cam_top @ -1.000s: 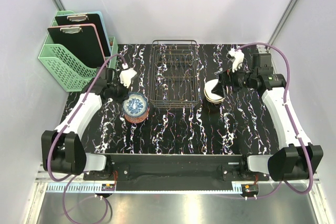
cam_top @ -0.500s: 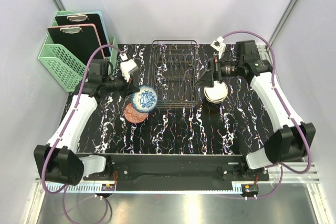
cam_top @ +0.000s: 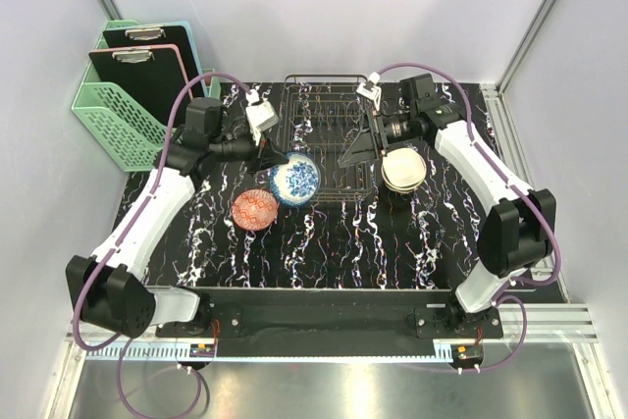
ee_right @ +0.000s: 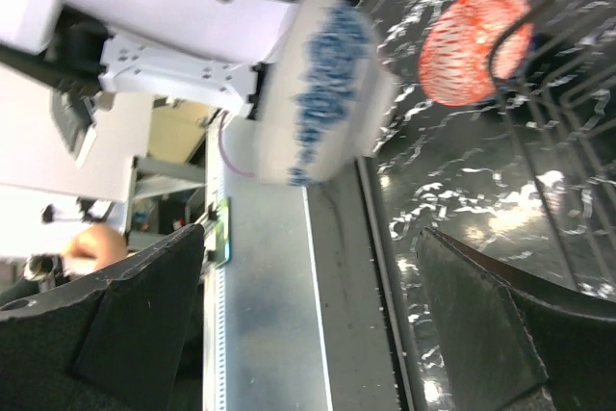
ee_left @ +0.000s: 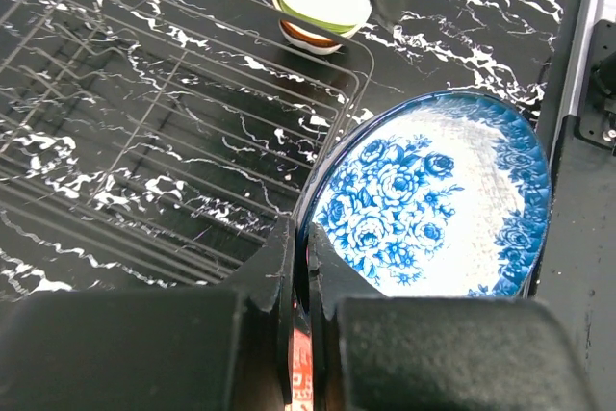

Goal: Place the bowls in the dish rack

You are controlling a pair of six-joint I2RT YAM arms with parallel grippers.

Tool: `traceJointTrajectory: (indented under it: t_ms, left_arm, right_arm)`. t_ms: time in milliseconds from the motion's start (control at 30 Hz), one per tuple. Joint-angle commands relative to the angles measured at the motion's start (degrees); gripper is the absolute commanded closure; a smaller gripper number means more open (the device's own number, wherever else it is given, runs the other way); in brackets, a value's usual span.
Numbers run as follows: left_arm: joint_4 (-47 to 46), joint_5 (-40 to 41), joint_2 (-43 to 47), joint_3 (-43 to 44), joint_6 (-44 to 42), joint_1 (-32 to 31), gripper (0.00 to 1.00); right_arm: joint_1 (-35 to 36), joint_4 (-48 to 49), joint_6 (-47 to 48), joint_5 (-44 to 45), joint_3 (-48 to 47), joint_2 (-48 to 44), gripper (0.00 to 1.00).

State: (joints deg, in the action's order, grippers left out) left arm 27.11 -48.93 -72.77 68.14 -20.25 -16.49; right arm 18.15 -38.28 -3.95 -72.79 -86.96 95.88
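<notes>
My left gripper point(cam_top: 281, 166) is shut on the rim of a white bowl with blue pattern point(cam_top: 295, 181), which hangs tilted at the dish rack's point(cam_top: 327, 134) front left corner. In the left wrist view the fingers point(ee_left: 279, 267) pinch that bowl's point(ee_left: 433, 199) rim beside the rack point(ee_left: 173, 113). An orange bowl point(cam_top: 254, 209) sits on the table below and left. My right gripper point(cam_top: 355, 149) stands open over the rack's right side, empty. A stack of bowls point(cam_top: 402, 168) with a cream-white one on top stands right of the rack. The right wrist view shows the held bowl point(ee_right: 327, 84) and the orange bowl point(ee_right: 472, 45).
A mint green basket point(cam_top: 118, 110) with clipboards stands at the back left corner. The black marbled table point(cam_top: 334, 242) ends at a metal rail in front. The two grippers are close together over the rack's front half.
My left gripper lifted the patterned bowl off the orange bowl and carried it right toward the rack. My right arm swung left from the stack to over the rack.
</notes>
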Motion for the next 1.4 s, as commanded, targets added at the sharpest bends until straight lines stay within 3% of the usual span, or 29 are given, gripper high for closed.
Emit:
traceJointTrajectory:
  t_ms: [0,400,1267,1367]
  left_arm:
    - [-7.77,-4.78,-1.32,2.53,1.97,-0.56,1.00]
    - [-10.94,-7.50,-2.20,2.87,4.78,-1.61,1.00]
    - [-12.44,-5.48,-3.52,3.23,5.49,-3.81,1.00]
    - [-12.44,-5.30,-3.43,2.97,5.31,-3.81,1.00]
  right_arm:
    - [1.53,2.07,-1.33,-6.21,-2.25,0.36,0.00]
    - [4.26,3.65,-2.99,-4.46,-1.63,3.79,0.00]
    - [8.21,4.09,-4.58,-7.89,-3.57,7.05,0.00]
    - [8.22,4.18,-4.58,-8.24,-3.74,6.69,0.08]
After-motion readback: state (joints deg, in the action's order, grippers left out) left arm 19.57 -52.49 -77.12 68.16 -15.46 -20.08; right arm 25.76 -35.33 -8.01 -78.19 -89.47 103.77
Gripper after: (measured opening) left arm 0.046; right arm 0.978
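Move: The left hand already grips the blue bowl by its rim; the bowl's middle lies about 5 cm back, 2 cm right and 2 cm below that hand. The red bowl is on the table 10 cm left and 1 cm back of the left hand, 19 cm down. From the open right hand, the blue bowl lies some 12 cm left, 6 cm back and 3 cm lower; the dish rack's middle 17 cm ahead, 4 cm left; the stacked bowls 8 cm ahead, 15 cm right, both about 20 cm down. With the blue bowl's rim still pinched, the left hand eases it about 3 cm right to meet the right hand. The right hand comes in leftwards by about 5 cm, also drawing back and sinking some 2 cm each and turning 10 degrees counter-clockwise, its wide-open fingers passing one on either side of the bowl's wall without closing; whether they touch can't be seen. ##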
